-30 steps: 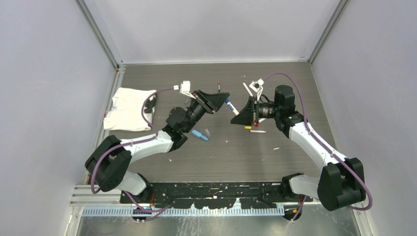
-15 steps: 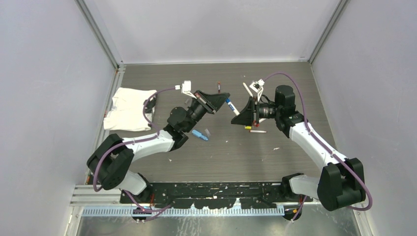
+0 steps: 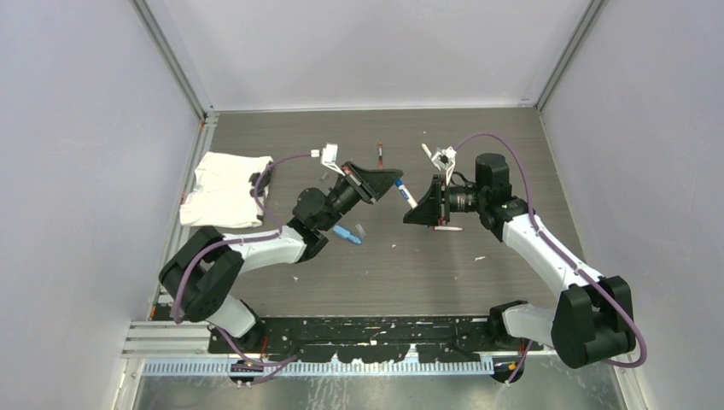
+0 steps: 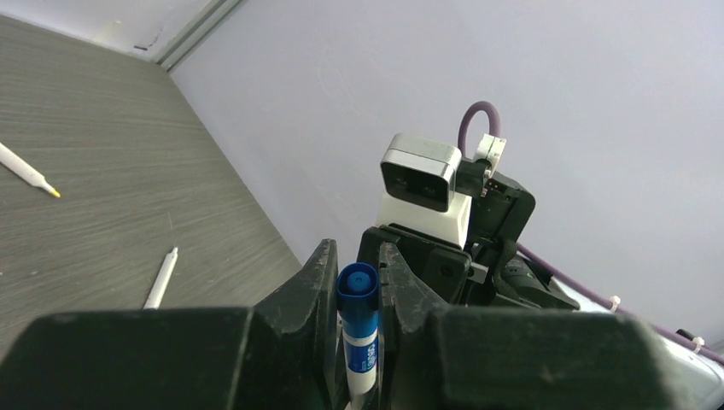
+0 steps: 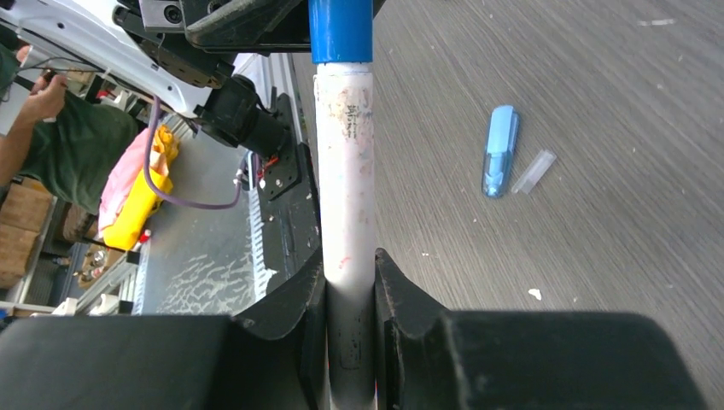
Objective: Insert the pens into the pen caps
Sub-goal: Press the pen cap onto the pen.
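Note:
One pen [image 3: 406, 193], white-barrelled with a blue end, hangs above the table between both grippers. My right gripper [image 5: 350, 269] is shut on its white barrel [image 5: 344, 171]. My left gripper [image 4: 357, 260] is shut on its blue end [image 4: 357, 289], with a blue-printed white label just below. That blue end is a pen cap. Other pens lie on the table: a red-tipped one [image 3: 380, 152], a white one [image 3: 426, 152] and one [image 3: 447, 228] under the right gripper. In the left wrist view a yellow-tipped pen [image 4: 26, 173] and a white pen [image 4: 160, 278] show.
A light-blue oblong piece [image 3: 344, 232] and a small clear piece [image 3: 359, 229] lie near the left arm; both also show in the right wrist view, the oblong piece [image 5: 499, 162] beside the clear piece [image 5: 534, 171]. A white cloth [image 3: 224, 188] lies at the table's left edge.
My left gripper has closed onto the pen's blue end. Both grippers and the pen have shifted slightly toward the near side.

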`<state>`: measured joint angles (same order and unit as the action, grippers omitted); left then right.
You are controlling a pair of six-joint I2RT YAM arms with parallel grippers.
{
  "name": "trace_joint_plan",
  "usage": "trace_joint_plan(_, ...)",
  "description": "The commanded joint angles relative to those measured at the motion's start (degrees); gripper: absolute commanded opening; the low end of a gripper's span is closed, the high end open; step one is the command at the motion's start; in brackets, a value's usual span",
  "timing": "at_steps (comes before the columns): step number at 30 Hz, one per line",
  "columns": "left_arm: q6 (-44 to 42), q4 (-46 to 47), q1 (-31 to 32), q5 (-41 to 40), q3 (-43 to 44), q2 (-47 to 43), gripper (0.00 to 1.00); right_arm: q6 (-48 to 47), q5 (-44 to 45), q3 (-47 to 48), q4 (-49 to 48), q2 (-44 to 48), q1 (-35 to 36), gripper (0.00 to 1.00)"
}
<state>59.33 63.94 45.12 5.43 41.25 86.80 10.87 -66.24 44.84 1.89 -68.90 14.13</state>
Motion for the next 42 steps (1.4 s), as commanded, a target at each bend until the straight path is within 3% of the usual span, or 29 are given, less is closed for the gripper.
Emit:
trace_joint_plan(1, -0.1, 3.5, 6.2, 12.1, -2.9, 3.1, 0.01, -0.3, 7.6, 0.2, -6.1, 0.6, -0.2, 0.01)
trace_joint_plan(7, -4.0, -3.9, 10.6, 7.9, -5.2, 2.5, 0.0, -2.0, 12.6, -0.1, -5.8, 0.8, -0.5, 0.01)
trace_joint_plan(13, -0.5, 6.0, 11.5, 18.6, -5.1, 6.7, 0.01, -3.5, 11.4, -0.3, -5.8, 0.1, -0.7, 0.01)
trace_joint_plan(18, 3.6, 8.2, 12.0, 23.6, -5.8, 8.7, 0.0, -6.6, 14.7, 0.0, -3.3, 0.4, -0.8, 0.01)
trace_joint_plan(20, 2.9, 5.5, 12.5, 23.6, -6.1, 7.8, 0.0, -7.2, 16.2, 0.2, -2.6, 0.5, -1.0, 0.01)
trace_joint_plan(23, -3.1, -6.4, 14.8, 21.9, -5.1, 4.6, 0.01, -6.9, 16.7, 0.0, -3.3, 0.9, -1.3, 0.01)
trace_joint_plan(25, -6.9, -11.9, 16.6, 22.1, -4.4, 3.1, 0.0, -5.7, 15.5, -0.5, -4.7, 0.9, -1.4, 0.01)
trace_joint_plan(29, -5.4, -7.6, 17.4, 23.6, -5.9, 3.0, 0.01, -4.9, 12.8, -1.2, -6.7, 1.0, -1.7, 0.01)
trace_joint_plan(35, -4.2, -4.2, 15.9, 13.5, -8.7, -0.2, 0.01, -9.0, 2.7, -1.2, -4.4, -0.2, -1.8, 0.01)
trace_joint_plan(38, -4.1, -5.3, 13.4, 7.7, -9.0, -4.3, 0.16, -14.8, 2.9, 0.0, 2.6, -0.5, -1.8, 0.01)
trace_joint_plan(42, -6.5, -11.3, 11.0, 0.3, -8.9, -12.7, 0.58, -18.2, 3.2, 1.2, 7.0, -0.8, -1.8, 0.01)
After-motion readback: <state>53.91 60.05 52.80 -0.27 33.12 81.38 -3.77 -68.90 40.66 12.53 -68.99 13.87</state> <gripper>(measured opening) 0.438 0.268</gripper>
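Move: The left fingers already pinch the blue cap on the pen. The pen's middle is about 3 cm back, 2 cm to the right and 4 cm below them. The light-blue marker lies some 12 cm left, 2 cm back and 28 cm below the left hand, the clear cap about 9 cm left, level with it and as far down. From the right hand, gripping the pen's other end, the blue cap is about 6 cm ahead, 3 cm left and 8 cm above. With the blue cap pinched, the left hand presses it onto the pen, going down about 5.5 cm while the right hand keeps its grip and sinks along with it. Still joined, both draw back a few centimetres towards the bases, and only at the very end do the left fingers open and let go of the cap. ##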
